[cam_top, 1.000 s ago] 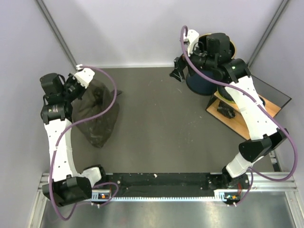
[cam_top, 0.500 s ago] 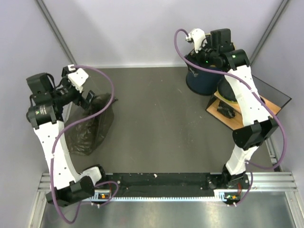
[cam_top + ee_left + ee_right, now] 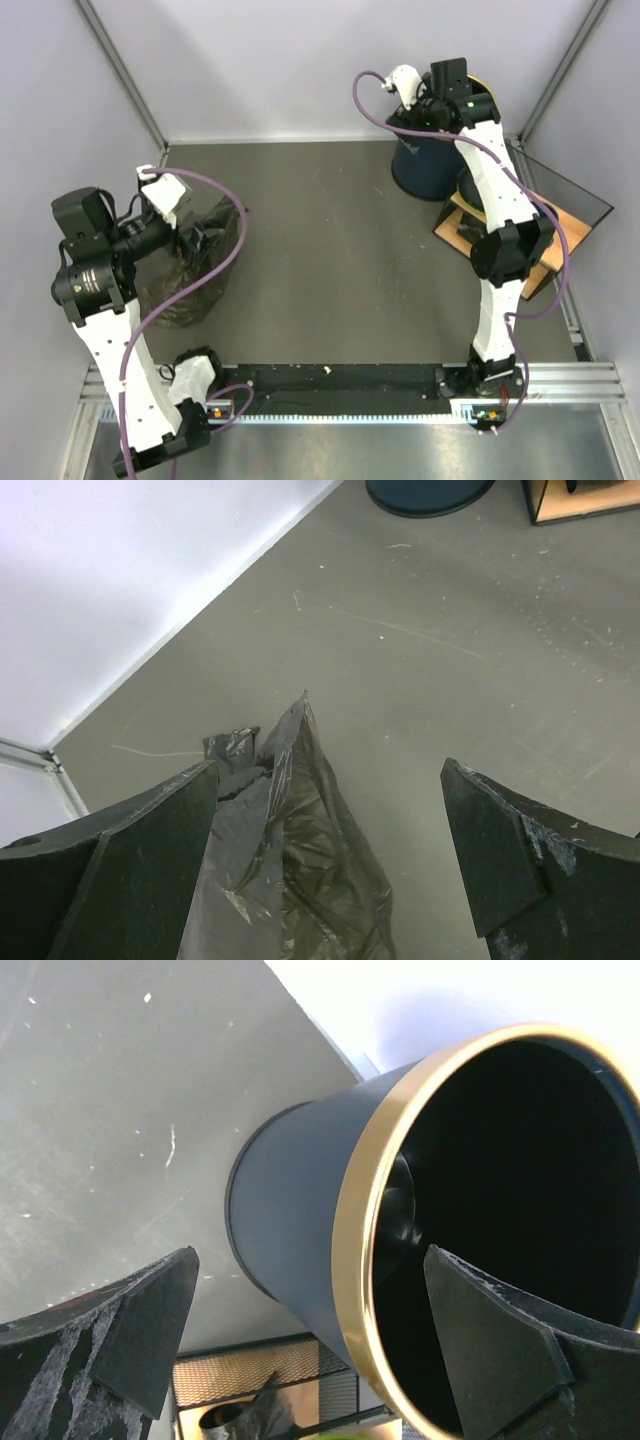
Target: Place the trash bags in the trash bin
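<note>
The trash bag (image 3: 185,285), thin glossy black film, lies crumpled on the grey table at the left. In the left wrist view the trash bag (image 3: 290,870) spreads between and below my fingers. My left gripper (image 3: 328,765) is open above it and grips nothing. The navy trash bin (image 3: 425,168) with a gold rim (image 3: 372,1210) stands upright at the back right. My right gripper (image 3: 310,1251) is open and straddles that rim, one finger outside the wall (image 3: 285,1215), the other over the black interior. In the top view my left gripper (image 3: 200,237) hangs over the bag's far end.
A wooden board (image 3: 560,235) with a black mesh rack (image 3: 270,1370) sits just right of the bin, and a small black roll (image 3: 225,1418) lies on it. Grey walls close in the back and both sides. A metal rail (image 3: 340,385) runs along the near edge.
My left gripper opened and let go of the bag, which slumped onto the table; the left arm drew back toward the near left. My right arm swung down over the bin's rim.
</note>
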Motion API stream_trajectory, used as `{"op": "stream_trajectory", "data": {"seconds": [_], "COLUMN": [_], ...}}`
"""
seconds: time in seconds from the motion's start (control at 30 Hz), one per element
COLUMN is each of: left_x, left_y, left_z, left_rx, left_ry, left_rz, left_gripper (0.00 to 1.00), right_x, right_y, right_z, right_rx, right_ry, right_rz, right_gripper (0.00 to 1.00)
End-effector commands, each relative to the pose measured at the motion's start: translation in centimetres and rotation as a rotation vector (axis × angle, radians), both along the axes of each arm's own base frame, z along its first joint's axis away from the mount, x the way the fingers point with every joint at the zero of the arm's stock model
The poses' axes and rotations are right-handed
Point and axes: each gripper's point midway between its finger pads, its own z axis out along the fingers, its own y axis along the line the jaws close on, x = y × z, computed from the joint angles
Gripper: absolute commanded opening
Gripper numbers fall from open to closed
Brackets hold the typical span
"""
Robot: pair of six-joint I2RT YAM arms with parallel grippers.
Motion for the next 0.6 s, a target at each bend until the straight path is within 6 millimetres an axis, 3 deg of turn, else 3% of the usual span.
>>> {"op": "stream_trajectory", "data": {"seconds": [0.0, 0.23, 0.37, 0.5, 0.57], "left_x": [-0.6, -0.4, -0.3, 0.0, 0.3], "left_y": [-0.9, -1.1, -1.3, -1.3, -1.2], "left_z": [1.5, 3.3, 4.3, 5.2, 5.6], "left_rx": [-0.08, -0.129, -0.156, -0.175, -0.185], "left_ry": [-0.016, -0.062, -0.081, -0.102, -0.109], "left_rz": [-0.001, 0.016, 0.023, 0.023, 0.025], "left_gripper": [0.99, 0.99, 0.99, 0.99, 0.99], "right_x": [1.7, -0.5, -1.8, -4.6, -4.5], "right_y": [-1.3, -0.8, -0.3, 0.6, 0.3], "right_z": [-0.9, -5.9, -6.9, -7.7, -8.4], "right_rx": [-0.055, 0.012, 0.044, 0.084, 0.069], "right_ry": [-0.015, 0.154, 0.233, 0.338, 0.349], "right_rz": [0.029, 0.185, 0.242, 0.321, 0.317], "right_gripper": [0.94, 0.81, 0.69, 0.54, 0.53]}}
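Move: From the right hand, the trash bin's near-left rim is about 2 cm right, 1 ahead and 5 below; the bin's middle is some 10 cm right, 7 ahead and 18 below. The shelf rack stands roughly 27 cm right of that hand, 17 back and 22 below. From the left hand, that rim lies about 31 cm ahead, 43 right and 14 below. Right hand sinks about 6 cm to straddle the bin's near-left rim, half closing; left rises some 4 cm. ##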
